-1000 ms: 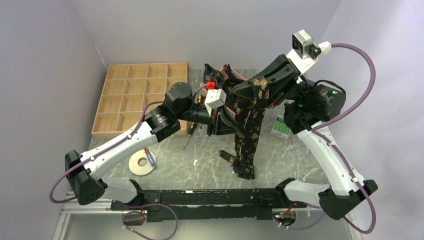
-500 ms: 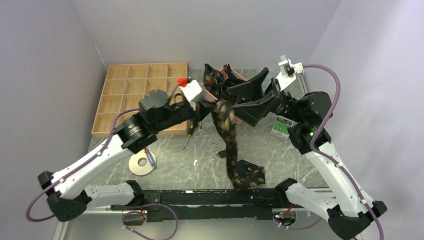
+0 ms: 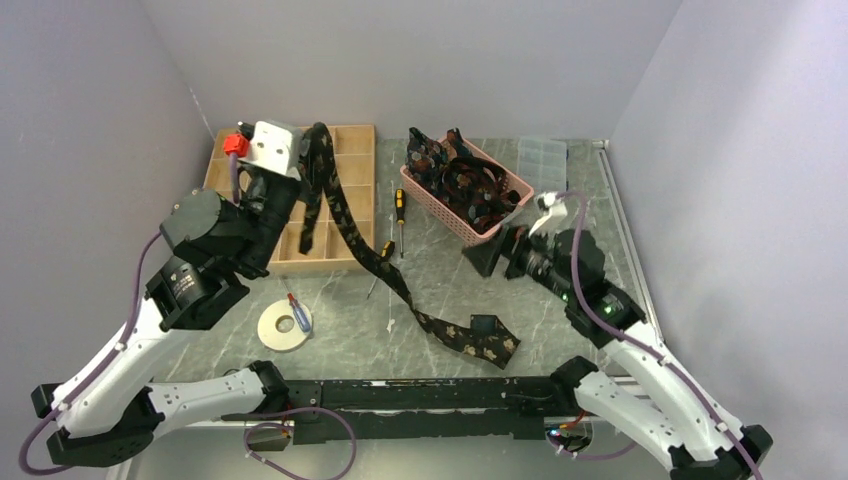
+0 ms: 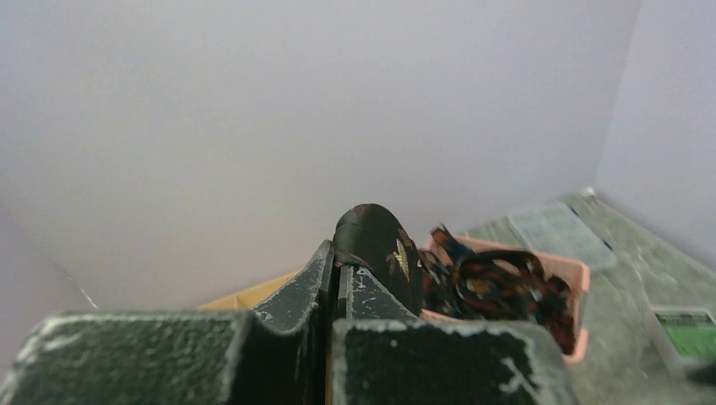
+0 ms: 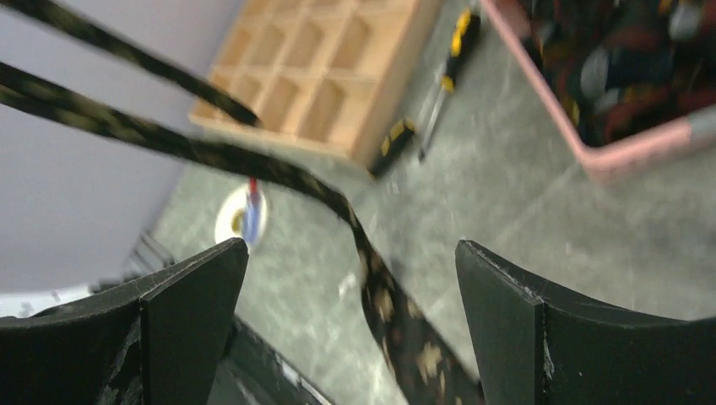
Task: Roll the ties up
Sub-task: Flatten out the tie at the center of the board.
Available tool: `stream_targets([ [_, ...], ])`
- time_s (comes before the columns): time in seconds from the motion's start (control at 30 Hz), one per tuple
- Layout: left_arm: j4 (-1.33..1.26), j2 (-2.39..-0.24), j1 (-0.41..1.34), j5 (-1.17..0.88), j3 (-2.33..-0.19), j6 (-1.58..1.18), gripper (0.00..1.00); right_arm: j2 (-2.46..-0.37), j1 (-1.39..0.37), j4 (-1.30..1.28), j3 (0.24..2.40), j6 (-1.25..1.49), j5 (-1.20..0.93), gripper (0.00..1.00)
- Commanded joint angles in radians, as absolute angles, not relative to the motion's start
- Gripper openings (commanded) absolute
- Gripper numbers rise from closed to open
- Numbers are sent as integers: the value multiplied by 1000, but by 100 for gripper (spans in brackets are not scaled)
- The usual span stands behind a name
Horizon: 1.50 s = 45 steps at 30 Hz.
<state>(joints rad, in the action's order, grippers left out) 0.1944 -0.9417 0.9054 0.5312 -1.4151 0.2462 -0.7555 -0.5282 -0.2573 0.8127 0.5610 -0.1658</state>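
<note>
One black tie [image 3: 345,215] with tan-gold figures hangs from my left gripper [image 3: 312,138], which is shut on its narrow part high over the wooden tray. From there it slopes down to the table, where its wide end [image 3: 482,340] lies flat near the front. In the left wrist view the tie [image 4: 376,245] bulges over the shut jaws of the gripper [image 4: 338,261]. My right gripper [image 3: 488,258] is open and empty, low beside the pink basket [image 3: 520,185], which holds more ties [image 3: 460,180]. Below its spread fingers, not touching them, runs the tie [image 5: 380,295].
A wooden compartment tray [image 3: 250,200] fills the back left. Two screwdrivers [image 3: 400,205] [image 3: 383,255] lie between it and the basket. A tape roll [image 3: 285,325] sits front left, a clear plastic box [image 3: 543,160] at the back right, and a small green-labelled device [image 4: 688,333] on the right.
The right gripper opened and let the tie go, then dropped back low to the right. The left gripper shut on the tie and swung it up and left over the tray.
</note>
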Motion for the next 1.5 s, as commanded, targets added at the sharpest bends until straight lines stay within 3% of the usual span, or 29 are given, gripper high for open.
stream_targets([
  [0.0, 60, -991, 905, 639, -1523, 409, 3, -614, -650, -335, 663, 575, -20, 100],
  [0.13, 42, -1069, 906, 648, -1665, 472, 3, -542, -732, -344, 548, 600, 20, 100],
  [0.3, -53, -1142, 910, 675, -1785, 596, 3, -611, -906, -390, 531, 628, 204, 100],
  [0.57, -180, -1241, 910, 682, -1965, 789, 3, -1069, -1365, -511, 742, 619, 690, 100],
  [0.77, -267, -1262, 910, 670, -2032, 891, 3, -1194, -1425, -448, 745, 568, 808, 100],
  [1.03, -247, -1283, 910, 658, -2103, 909, 3, -1390, -1433, -595, 805, 683, 984, 96],
  [1.13, -256, -1276, 909, 658, -2087, 914, 3, -1435, -1432, -632, 826, 730, 1007, 86],
  [1.17, -255, -1274, 910, 658, -2082, 914, 3, -1438, -1431, -638, 828, 738, 1009, 77],
  [1.2, -256, -1272, 910, 659, -2076, 915, 3, -1438, -1427, -641, 827, 747, 1007, 55],
  [1.23, -255, -1270, 910, 658, -2071, 917, 3, -1433, -1418, -644, 825, 749, 996, 42],
  [1.3, -256, -1264, 910, 664, -2062, 921, 3, -1396, -1404, -623, 816, 716, 965, 25],
  [1.43, -247, -1231, 909, 682, -2019, 922, 3, -1108, -1387, -445, 807, 444, 637, 0],
  [1.47, -242, -1212, 910, 686, -1996, 917, 3, -1030, -1342, -432, 825, 391, 467, 0],
])
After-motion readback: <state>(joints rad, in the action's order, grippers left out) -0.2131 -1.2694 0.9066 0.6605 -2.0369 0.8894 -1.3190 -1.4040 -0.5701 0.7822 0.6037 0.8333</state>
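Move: The right hand is empty and wide open. Some 12 cm back from it, about level sideways and 26 cm below, lies the tie's wide end. The pink basket is roughly 17 cm ahead, 1 cm right and 22 cm below; the nearer yellow-black screwdriver is about 15 cm left, 1 cm ahead and 26 cm below. From the left hand, which already grips the tie, that wide end is about 19 cm right, 14 cm back and 48 cm down. The right fingers shut on the tie just short of its wide end and pinch it, after the open hand has dropped some 20 cm and drawn back about 8 cm, swerving left on the way and rolling its left side down by around 60 degrees; it then starts to rise. Meanwhile the left hand, still gripping, climbs about 20 cm and drifts left, its fingers tipping upward. ##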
